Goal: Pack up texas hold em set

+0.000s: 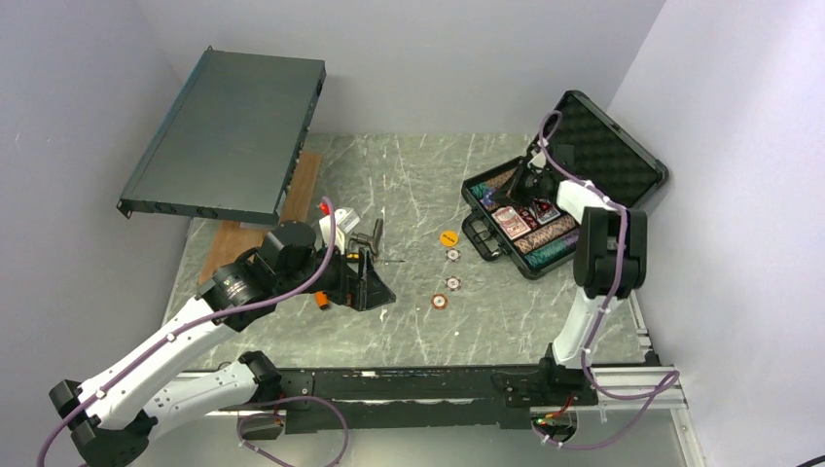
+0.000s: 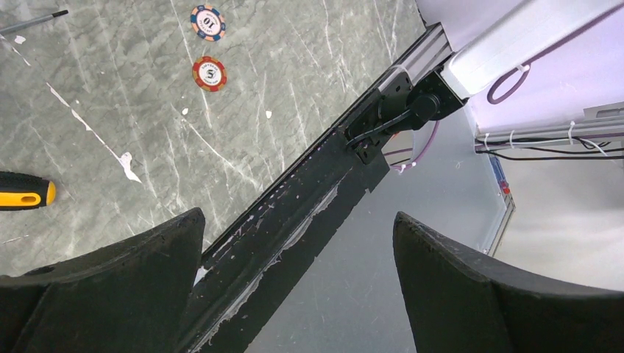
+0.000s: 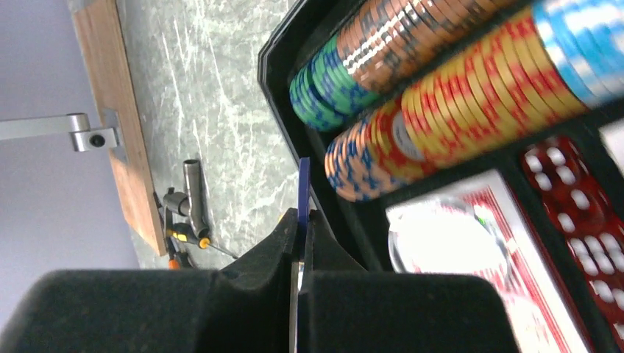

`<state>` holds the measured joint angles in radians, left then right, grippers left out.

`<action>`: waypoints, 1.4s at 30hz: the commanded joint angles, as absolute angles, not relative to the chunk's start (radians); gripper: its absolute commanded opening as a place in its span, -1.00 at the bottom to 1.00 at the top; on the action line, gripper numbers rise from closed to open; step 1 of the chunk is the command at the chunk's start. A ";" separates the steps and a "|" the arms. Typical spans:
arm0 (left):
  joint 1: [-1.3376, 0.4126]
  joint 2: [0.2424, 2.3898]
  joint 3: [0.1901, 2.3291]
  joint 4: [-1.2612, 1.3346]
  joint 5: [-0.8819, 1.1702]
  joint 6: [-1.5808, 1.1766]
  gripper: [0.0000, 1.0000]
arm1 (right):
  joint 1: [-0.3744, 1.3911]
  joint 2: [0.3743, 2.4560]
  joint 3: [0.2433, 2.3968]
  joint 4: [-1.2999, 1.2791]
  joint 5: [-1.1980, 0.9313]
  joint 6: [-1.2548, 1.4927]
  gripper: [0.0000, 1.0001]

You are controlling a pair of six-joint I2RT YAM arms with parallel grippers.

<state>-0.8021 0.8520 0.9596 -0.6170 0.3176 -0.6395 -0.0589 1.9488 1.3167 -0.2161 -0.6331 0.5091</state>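
Observation:
The black case [image 1: 611,148] lies open at the back right, its foam-lined lid propped up. Its tray holds rows of striped chips [image 3: 456,81], a red card deck [image 3: 508,257] and red dice [image 3: 570,191]. My right gripper [image 1: 530,187] hangs over the tray's left end. It is shut [image 3: 303,220] on a thin dark-blue piece seen edge on. Three loose chips [image 1: 452,283] and a yellow button [image 1: 448,237] lie on the marble in the middle. My left gripper [image 1: 375,288] hovers left of them, open [image 2: 298,220] and holding nothing.
A large dark-grey rack unit [image 1: 229,136] leans at the back left over a wooden board [image 1: 304,180]. Orange- and yellow-handled screwdrivers [image 1: 322,207] [image 2: 26,191] and a grey T-shaped tool [image 1: 370,233] lie near the left gripper. A black rail [image 1: 409,381] runs along the near edge.

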 commanded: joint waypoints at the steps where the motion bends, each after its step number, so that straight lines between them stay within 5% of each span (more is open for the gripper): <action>1: -0.803 0.826 0.954 -0.600 0.329 -0.627 0.98 | -0.110 1.733 1.248 -0.347 -0.492 0.435 -1.00; 10: -0.804 0.855 0.954 -0.570 0.364 -0.617 0.98 | -0.140 1.552 1.062 -0.493 -0.206 0.326 -1.00; 33: -0.803 0.846 0.968 -0.586 0.352 -0.622 0.98 | -0.142 1.731 1.066 -0.334 -0.410 0.421 -1.00; 42: -0.804 0.836 0.962 -0.587 0.352 -0.627 0.98 | -0.143 1.696 1.074 -0.366 -0.353 0.407 -0.42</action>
<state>-0.8021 0.8566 0.9463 -0.6090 0.3466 -0.6388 -0.1413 1.7218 1.0630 -0.3576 -0.3965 0.4206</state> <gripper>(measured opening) 0.992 0.231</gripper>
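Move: The right hand holds the blue chip; the red card deck it goes to lies about 6 cm back, 5 cm right and 4 cm below. Some 4 cm back and 9 cm right are the red dice; the peach chip roll's middle is roughly 10 cm back and 14 cm right. From the left hand, the red deck lies about 22 cm ahead, 31 cm right and 21 cm lower. Right hand lifts the blue chip back and right about 10 cm, lowers it by the red deck, opens slightly. ##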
